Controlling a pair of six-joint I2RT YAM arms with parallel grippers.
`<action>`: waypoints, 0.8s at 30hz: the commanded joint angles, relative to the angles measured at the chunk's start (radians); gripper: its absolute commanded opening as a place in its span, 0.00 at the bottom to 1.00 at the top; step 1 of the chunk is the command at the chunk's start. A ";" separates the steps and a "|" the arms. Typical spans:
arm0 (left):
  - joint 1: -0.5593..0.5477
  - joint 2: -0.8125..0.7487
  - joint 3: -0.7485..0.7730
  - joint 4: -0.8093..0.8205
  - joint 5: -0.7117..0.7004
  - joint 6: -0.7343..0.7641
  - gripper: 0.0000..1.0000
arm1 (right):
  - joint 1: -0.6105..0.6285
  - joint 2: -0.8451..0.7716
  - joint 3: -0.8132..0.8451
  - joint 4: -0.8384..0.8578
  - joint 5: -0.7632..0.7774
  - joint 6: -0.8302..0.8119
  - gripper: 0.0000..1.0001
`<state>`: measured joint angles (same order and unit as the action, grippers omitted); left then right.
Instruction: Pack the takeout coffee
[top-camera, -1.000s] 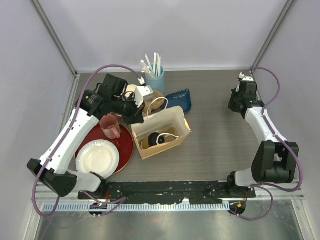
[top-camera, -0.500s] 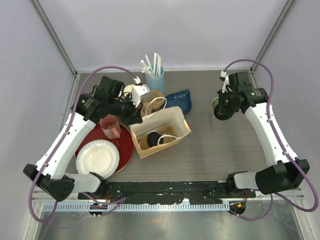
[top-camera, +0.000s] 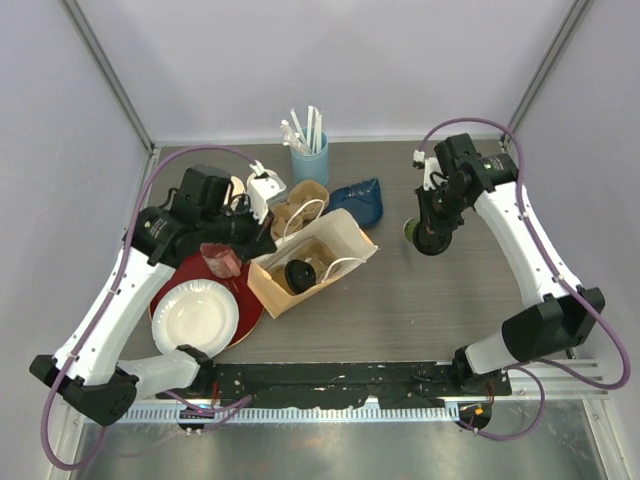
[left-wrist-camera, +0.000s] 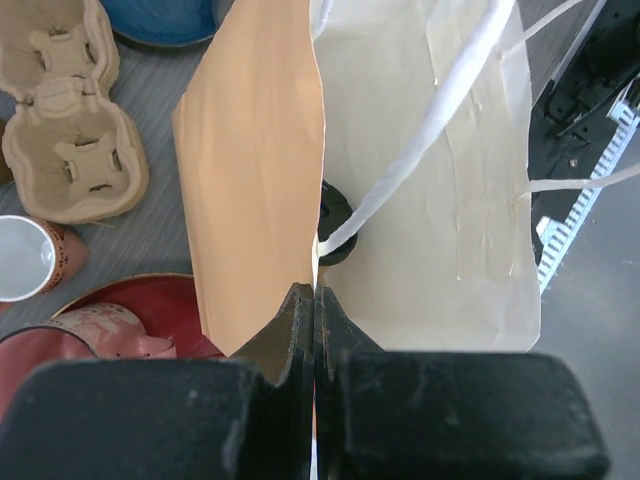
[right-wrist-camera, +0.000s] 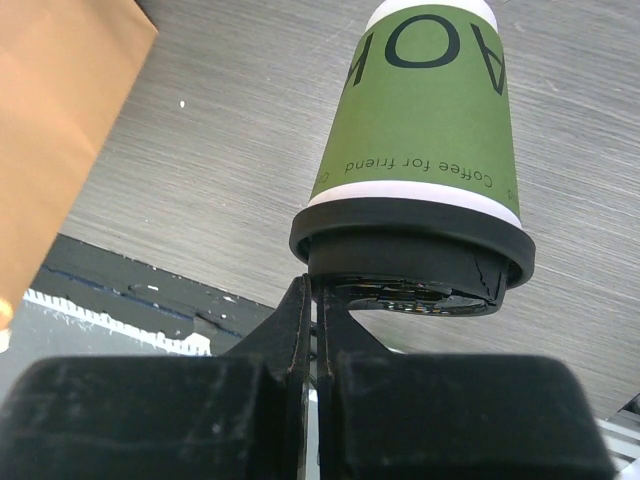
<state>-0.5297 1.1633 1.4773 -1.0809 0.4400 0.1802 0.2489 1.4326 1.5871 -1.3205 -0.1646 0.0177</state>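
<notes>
The green takeout coffee cup (right-wrist-camera: 425, 110) with a black lid (right-wrist-camera: 410, 245) hangs above the table right of the bag. My right gripper (right-wrist-camera: 318, 295) is shut on the lid's rim, and in the top view this right gripper (top-camera: 432, 222) holds the green cup (top-camera: 418, 234). The kraft paper bag (top-camera: 315, 262) lies tilted and open, with a black-lidded cup (top-camera: 297, 275) inside; its side is hidden. My left gripper (top-camera: 260, 245) is shut on the bag's left wall. In the left wrist view the left gripper (left-wrist-camera: 315, 300) pinches the bag wall (left-wrist-camera: 255, 180), with the black lid (left-wrist-camera: 335, 225) beyond.
A red plate (top-camera: 248, 290) carries a white paper plate (top-camera: 195, 318) and a pink mug (top-camera: 222, 258). A cardboard cup carrier (top-camera: 300, 205), a smooth blue dish and a blue holder with white cutlery (top-camera: 308, 152) stand behind the bag.
My right arm has swung left and forward from the back right corner, carrying the green cup toward the bag. My left gripper has drawn the bag's wall leftward, tilting the bag.
</notes>
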 joint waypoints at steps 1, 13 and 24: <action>0.004 -0.039 -0.028 0.053 0.012 -0.074 0.00 | 0.010 0.081 0.031 -0.043 -0.023 -0.039 0.01; 0.004 -0.025 -0.011 0.072 0.005 -0.157 0.00 | 0.024 0.143 0.043 -0.052 -0.041 -0.061 0.01; 0.004 -0.002 0.021 0.058 0.017 -0.171 0.00 | 0.056 0.345 0.091 -0.085 -0.050 -0.081 0.01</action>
<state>-0.5297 1.1652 1.4563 -1.0489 0.4404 0.0254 0.2951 1.7409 1.6272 -1.3399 -0.2153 -0.0463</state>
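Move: The right hand holds the green coffee cup by its lid edge, with the middle of the paper bag some 23 cm to its left, about 7 cm back and 9 cm lower. The blue pouch is roughly 12 cm left and 10 cm ahead, the cup carrier 25 cm left and 11 cm ahead, both on the table. From the left hand, already on the bag's rim, the bag's middle is about 8 cm right, 1 cm back and 14 cm down. Keep the lid pinched and lower the right gripper about 7 cm beside the bag, easing in mid-descent, while drifting some 3 cm left and a little forward; tip the fingers some 15 degrees until they point nearly straight down. Hold the bag's rim with the left gripper almost in place, turning it slightly counter-clockwise and tipping it a few degrees. ##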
